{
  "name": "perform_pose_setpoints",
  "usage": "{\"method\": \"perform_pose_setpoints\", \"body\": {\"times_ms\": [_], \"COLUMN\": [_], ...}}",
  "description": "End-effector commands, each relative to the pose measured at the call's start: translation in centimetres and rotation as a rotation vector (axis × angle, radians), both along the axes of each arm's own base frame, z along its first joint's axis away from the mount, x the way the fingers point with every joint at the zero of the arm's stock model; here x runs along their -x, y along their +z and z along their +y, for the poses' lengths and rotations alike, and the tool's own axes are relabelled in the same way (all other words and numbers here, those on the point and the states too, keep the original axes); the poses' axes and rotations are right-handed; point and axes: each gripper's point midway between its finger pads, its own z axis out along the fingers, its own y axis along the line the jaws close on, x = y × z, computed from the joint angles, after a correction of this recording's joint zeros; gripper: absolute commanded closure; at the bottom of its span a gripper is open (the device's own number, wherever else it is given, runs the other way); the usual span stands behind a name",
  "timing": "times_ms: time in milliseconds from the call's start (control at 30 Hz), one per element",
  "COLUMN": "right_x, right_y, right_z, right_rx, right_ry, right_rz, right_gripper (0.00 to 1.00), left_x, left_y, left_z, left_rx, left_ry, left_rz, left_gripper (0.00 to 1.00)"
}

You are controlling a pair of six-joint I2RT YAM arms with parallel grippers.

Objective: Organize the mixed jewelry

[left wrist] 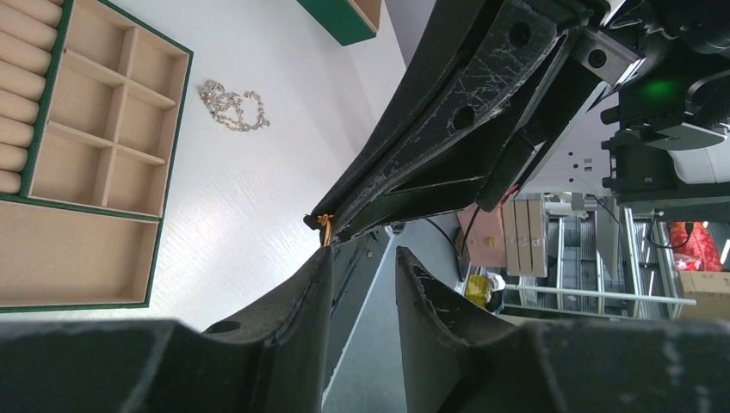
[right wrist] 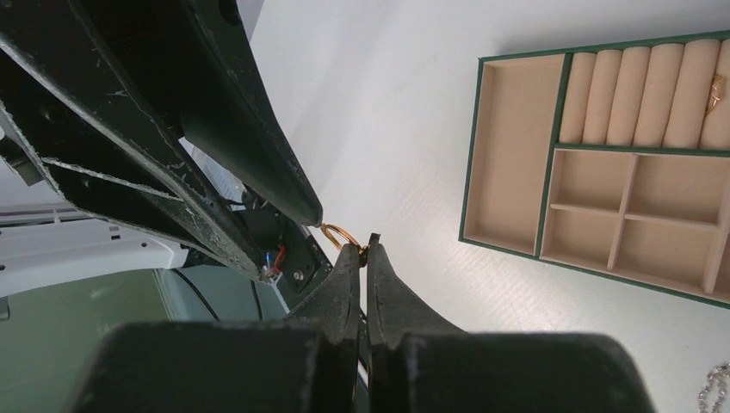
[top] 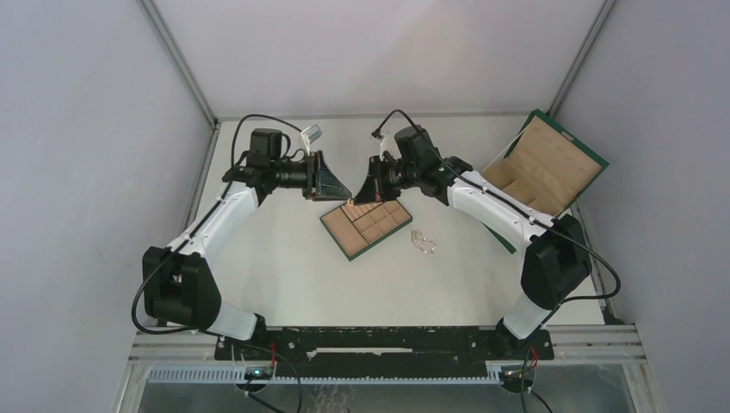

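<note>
Both grippers meet tip to tip above the table, just beyond the tan tray. My right gripper is shut on a thin gold ring, which sticks out past its tips. My left gripper stands open with a clear gap; one of its fingertips touches the ring, and nothing sits between its fingers. A second gold ring lies among the tray's padded rolls. The silvery chain lies in a tangle on the table to the right of the tray.
The tray has a long compartment, several small square ones and a row of rolls. A large green box with tan lining stands open at the back right. Grey walls close the table in on three sides.
</note>
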Motion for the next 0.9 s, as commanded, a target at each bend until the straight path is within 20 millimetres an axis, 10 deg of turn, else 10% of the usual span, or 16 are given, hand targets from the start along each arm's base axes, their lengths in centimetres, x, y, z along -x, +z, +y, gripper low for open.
{"method": "perform_pose_setpoints", "body": {"times_ms": [0, 433, 867], "right_x": [0.01, 0.25, 0.41], "right_y": [3.68, 4.47, 4.52], "right_z": [0.06, 0.30, 0.44], "right_rx": [-0.087, -0.125, -0.146], "right_ry": [0.002, 0.022, 0.029], "right_rz": [-0.075, -0.070, -0.050], "right_gripper": [1.00, 1.00, 0.96], "left_x": [0.39, 0.68, 0.92], "left_y": [0.60, -0.02, 0.41], "left_z": [-0.08, -0.01, -0.08], "left_rx": [0.012, 0.000, 0.013], "left_ry": [-0.024, -0.032, -0.040], "left_rz": [-0.060, -0.049, -0.044], "left_gripper": [0.62, 0.63, 1.00]}}
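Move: The gold ring, pinched in the right hand's shut tips, lies about 2 cm below the left hand point and 1 cm to its right, by the lower of the half-open left fingers. From the left hand the tray's middle is about 4 cm ahead, 4 cm right and 23 cm down; the necklace is some 17 cm right, level fore and aft, 24 cm down. From the right hand the gap between the left fingers is about 2 cm left and 2 cm up, straight across. The right hand, its fingers still shut on the gold ring, lifts it about 2 cm from beside the lower left fingertip into the middle of the left gripper's gap, tilting only some 5 degrees. The left hand stays practically in place, still pointing right and slightly down, and once the ring is nearly level with it closes its fingers from a bit over a third open to fully shut, pinching the free side of the ring while the right tips keep their hold. ##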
